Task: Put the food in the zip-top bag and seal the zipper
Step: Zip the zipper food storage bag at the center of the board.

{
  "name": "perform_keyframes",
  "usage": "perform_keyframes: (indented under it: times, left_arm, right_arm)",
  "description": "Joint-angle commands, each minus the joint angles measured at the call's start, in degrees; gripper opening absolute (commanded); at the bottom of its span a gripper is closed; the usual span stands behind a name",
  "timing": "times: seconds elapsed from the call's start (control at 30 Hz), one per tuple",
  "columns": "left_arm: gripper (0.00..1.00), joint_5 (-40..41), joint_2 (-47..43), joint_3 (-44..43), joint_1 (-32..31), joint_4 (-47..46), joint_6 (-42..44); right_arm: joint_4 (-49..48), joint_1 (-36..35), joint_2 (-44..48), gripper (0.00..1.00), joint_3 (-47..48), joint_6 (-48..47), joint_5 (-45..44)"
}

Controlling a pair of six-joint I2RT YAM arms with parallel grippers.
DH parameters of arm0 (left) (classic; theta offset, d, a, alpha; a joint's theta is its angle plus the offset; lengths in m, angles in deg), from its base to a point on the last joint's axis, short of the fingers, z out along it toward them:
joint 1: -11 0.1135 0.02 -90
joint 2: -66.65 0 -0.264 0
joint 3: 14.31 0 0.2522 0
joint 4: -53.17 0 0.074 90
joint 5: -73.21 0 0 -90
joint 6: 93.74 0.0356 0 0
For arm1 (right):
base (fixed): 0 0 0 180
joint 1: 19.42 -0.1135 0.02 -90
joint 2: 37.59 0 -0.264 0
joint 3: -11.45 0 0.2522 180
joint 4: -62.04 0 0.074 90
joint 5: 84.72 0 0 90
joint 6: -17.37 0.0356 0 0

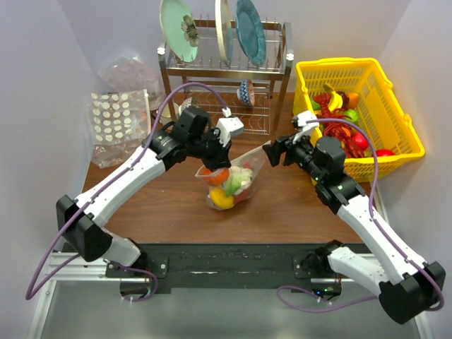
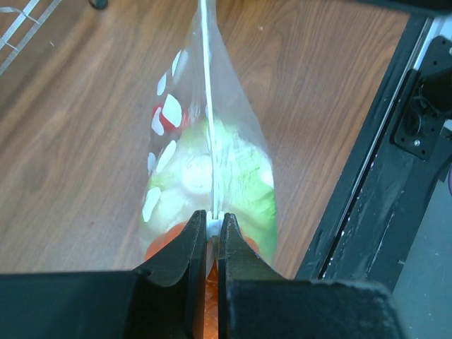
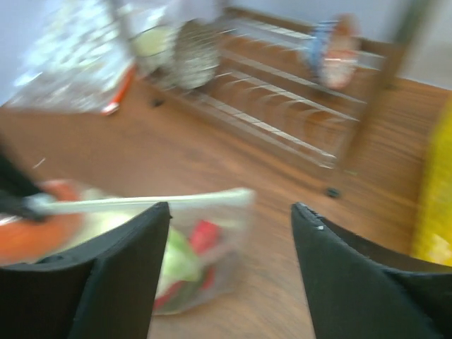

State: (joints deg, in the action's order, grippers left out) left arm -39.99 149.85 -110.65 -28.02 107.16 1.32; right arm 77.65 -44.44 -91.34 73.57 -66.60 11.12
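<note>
The zip-top bag (image 1: pixel 229 182) hangs just above the table centre, holding red, orange, yellow, green and white food (image 1: pixel 224 185). My left gripper (image 1: pixel 214 159) is shut on the zipper (image 2: pixel 207 106) at the bag's left end, jaws pinching the strip (image 2: pixel 212 227). Green and white pieces (image 2: pixel 226 166) show through the plastic below. My right gripper (image 1: pixel 271 151) stands open at the bag's right top corner. In the blurred right wrist view that corner (image 3: pixel 236 201) lies between the spread fingers (image 3: pixel 229 212), nearer the right one, touching neither as far as I can tell.
A yellow basket (image 1: pixel 395 120) with more toy food stands at the right. A dish rack (image 1: pixel 226 70) with plates and a bowl is at the back. A dotted clear pack (image 1: pixel 116 120) and a wrinkly sack (image 1: pixel 134 74) lie at the back left.
</note>
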Motion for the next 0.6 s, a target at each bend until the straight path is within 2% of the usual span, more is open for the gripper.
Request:
perform_keyframes:
  times: [0.0, 0.17, 0.3, 0.57]
  left_arm:
    - [0.0, -2.0, 1.1, -0.2, 0.2, -3.1, -0.8]
    - [0.0, -4.0, -1.0, 0.8, 0.1, -4.2, 2.1]
    - [0.0, -6.8, -2.2, 1.1, -0.6, -3.4, 5.4]
    - [0.0, -8.4, -4.3, 0.8, -4.9, -1.8, 8.2]
  right_arm:
    - [-0.8, -0.3, -2.0, 0.75, 2.9, -5.0, 20.1]
    - [1.1, -2.0, -3.1, 0.75, 3.9, -14.1, 27.5]
    - [9.9, -5.0, -4.4, 0.75, 7.2, -22.2, 28.7]
    - [19.6, -7.5, -7.0, 0.75, 15.4, -34.6, 33.6]
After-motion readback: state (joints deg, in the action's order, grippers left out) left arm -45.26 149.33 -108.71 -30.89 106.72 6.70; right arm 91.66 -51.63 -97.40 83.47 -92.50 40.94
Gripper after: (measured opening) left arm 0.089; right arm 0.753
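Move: The next spot to pinch, the zipper just beside the left fingers, lies about 13 cm to the left of the right hand, 3 cm back and 3 cm lower. The zipper's free end stands about 3 cm ahead of the right hand and 2 cm to its left, and the food in the bag about 14 cm left, 6 cm back and 10 cm below it. For the left hand, which holds the zipper, that spot is only some 2 cm to its right and 1 cm ahead. Swing the open right gripper left and back, about 11 cm in all, past the zipper's free end towards the left fingers, turning it some 40 degrees counter-clockwise so it points mostly left and slightly down. Meanwhile keep the left pinch on the zipper; let that hand dip 1 cm, then ease it back some 3 cm with a slight clockwise turn. ##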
